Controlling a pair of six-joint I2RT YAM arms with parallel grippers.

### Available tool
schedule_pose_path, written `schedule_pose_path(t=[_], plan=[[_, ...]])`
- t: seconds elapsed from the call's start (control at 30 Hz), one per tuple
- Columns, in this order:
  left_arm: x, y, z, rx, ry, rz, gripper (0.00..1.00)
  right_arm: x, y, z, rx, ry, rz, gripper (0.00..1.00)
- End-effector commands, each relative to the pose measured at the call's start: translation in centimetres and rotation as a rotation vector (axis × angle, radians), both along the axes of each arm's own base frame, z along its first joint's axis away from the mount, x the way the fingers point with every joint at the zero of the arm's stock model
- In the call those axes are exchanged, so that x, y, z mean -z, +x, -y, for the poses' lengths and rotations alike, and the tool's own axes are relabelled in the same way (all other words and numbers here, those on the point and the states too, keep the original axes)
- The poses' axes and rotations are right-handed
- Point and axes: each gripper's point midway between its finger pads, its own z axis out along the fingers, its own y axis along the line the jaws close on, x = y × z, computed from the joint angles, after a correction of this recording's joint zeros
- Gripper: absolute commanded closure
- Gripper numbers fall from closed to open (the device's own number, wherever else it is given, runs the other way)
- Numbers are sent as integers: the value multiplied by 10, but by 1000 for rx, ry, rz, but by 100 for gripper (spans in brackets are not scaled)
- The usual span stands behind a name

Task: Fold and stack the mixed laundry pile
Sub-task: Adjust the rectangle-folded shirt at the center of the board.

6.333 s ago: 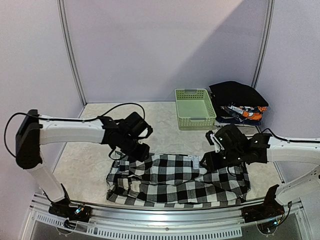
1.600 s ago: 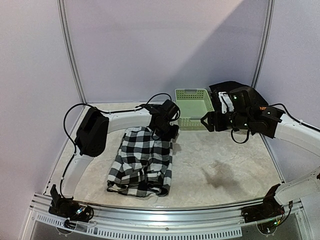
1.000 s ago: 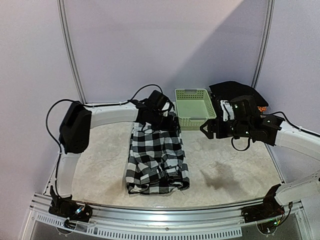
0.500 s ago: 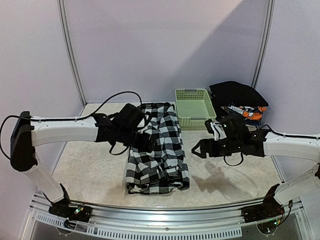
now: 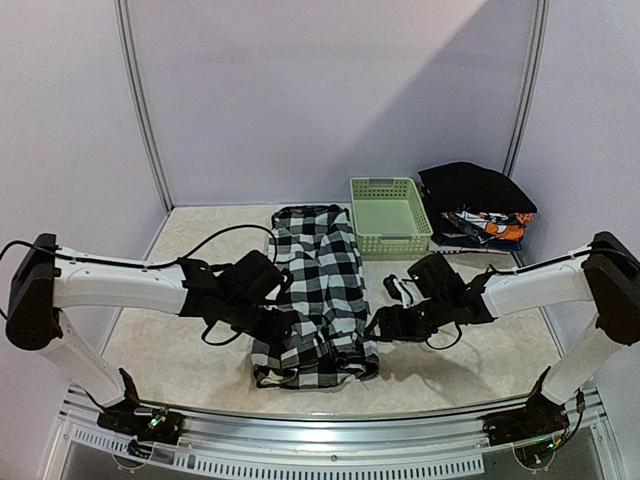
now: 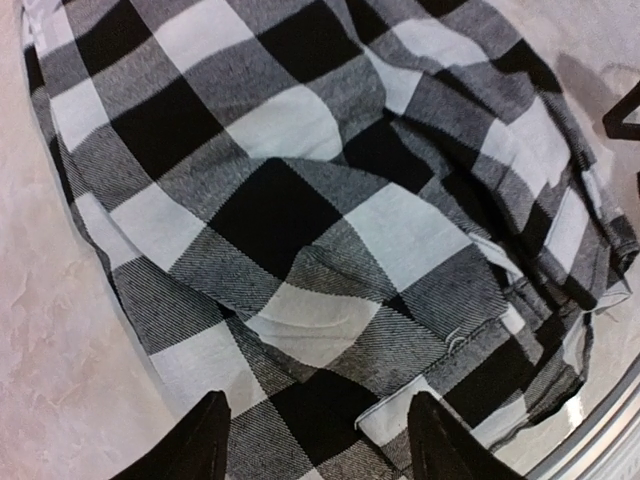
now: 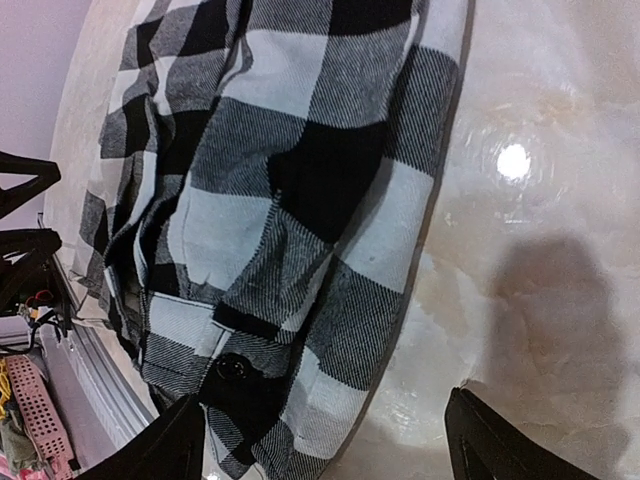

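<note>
The black-and-white checked shirt lies folded lengthwise in the middle of the table, running from the back towards the front edge. My left gripper is open just above its near left part; the wrist view shows checked cloth between the spread fingers. My right gripper is open at the shirt's near right edge, one finger over cloth, the other over bare table. A stack with a black cloth on top of orange-blue-white printed pieces sits at the back right.
A pale green slotted basket stands at the back, between the shirt's far end and the stack. The marbled table top shows on both sides of the shirt. A metal rail runs along the near edge.
The shirt went from spread wide to folded narrow and was pulled to the table's middle. In the last half second both grippers came down and forward to the shirt's near end.
</note>
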Motion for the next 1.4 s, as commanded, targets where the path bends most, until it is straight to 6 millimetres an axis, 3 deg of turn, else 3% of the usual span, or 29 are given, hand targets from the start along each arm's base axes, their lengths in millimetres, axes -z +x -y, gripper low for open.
schedule_pose_path(t=[0.0,0.27,0.6,0.63,0.7,0.87,1.13,1.37], plan=[[21,-11,5,-13,23,-80,41,3,-4,-13,-16,24,-16,17],[44,-27,25,56,-11,-162,44,14,-5,-14,-18,1,-31,18],[62,-44,23,33,32,-237,47,24,-8,-10,-19,-23,-45,18],[63,-44,23,28,30,-238,48,24,-8,-10,-20,-24,-45,18],[62,-45,26,32,25,-236,60,25,-8,-10,-23,-26,-45,19],[51,-39,34,28,13,-189,84,30,-8,-10,-27,-34,-52,19],[25,-33,32,17,29,-138,97,35,-9,-7,-26,-51,-50,19],[1,-34,23,8,40,-111,100,37,-10,-5,-26,-58,-52,19]])
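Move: The left hand hangs open over the near-left part of the shirt; the fold it goes for lies about 4 cm back, 3 cm to its right and 5 cm below, with the shirt's near-left corner some 12 cm back and 5 cm left. The right hand's target, the shirt's right edge, is about 2 cm back, 1 cm left and 3 cm down. From the right hand, the near-right corner is roughly 11 cm back, straight below otherwise; the basket stands some 29 cm ahead and 2 cm right. The left fingers pinch a fold of the shirt's near-left top layer: the hand sinks about 6 cm while drawing back towards the near edge and a little right, the fingers tipping some 10 degrees steeper, closes fully, then lifts about 3 cm with the cloth. The right hand eases 1–2 cm left and down onto the shirt's right edge and stays there, fingers open astride it. ##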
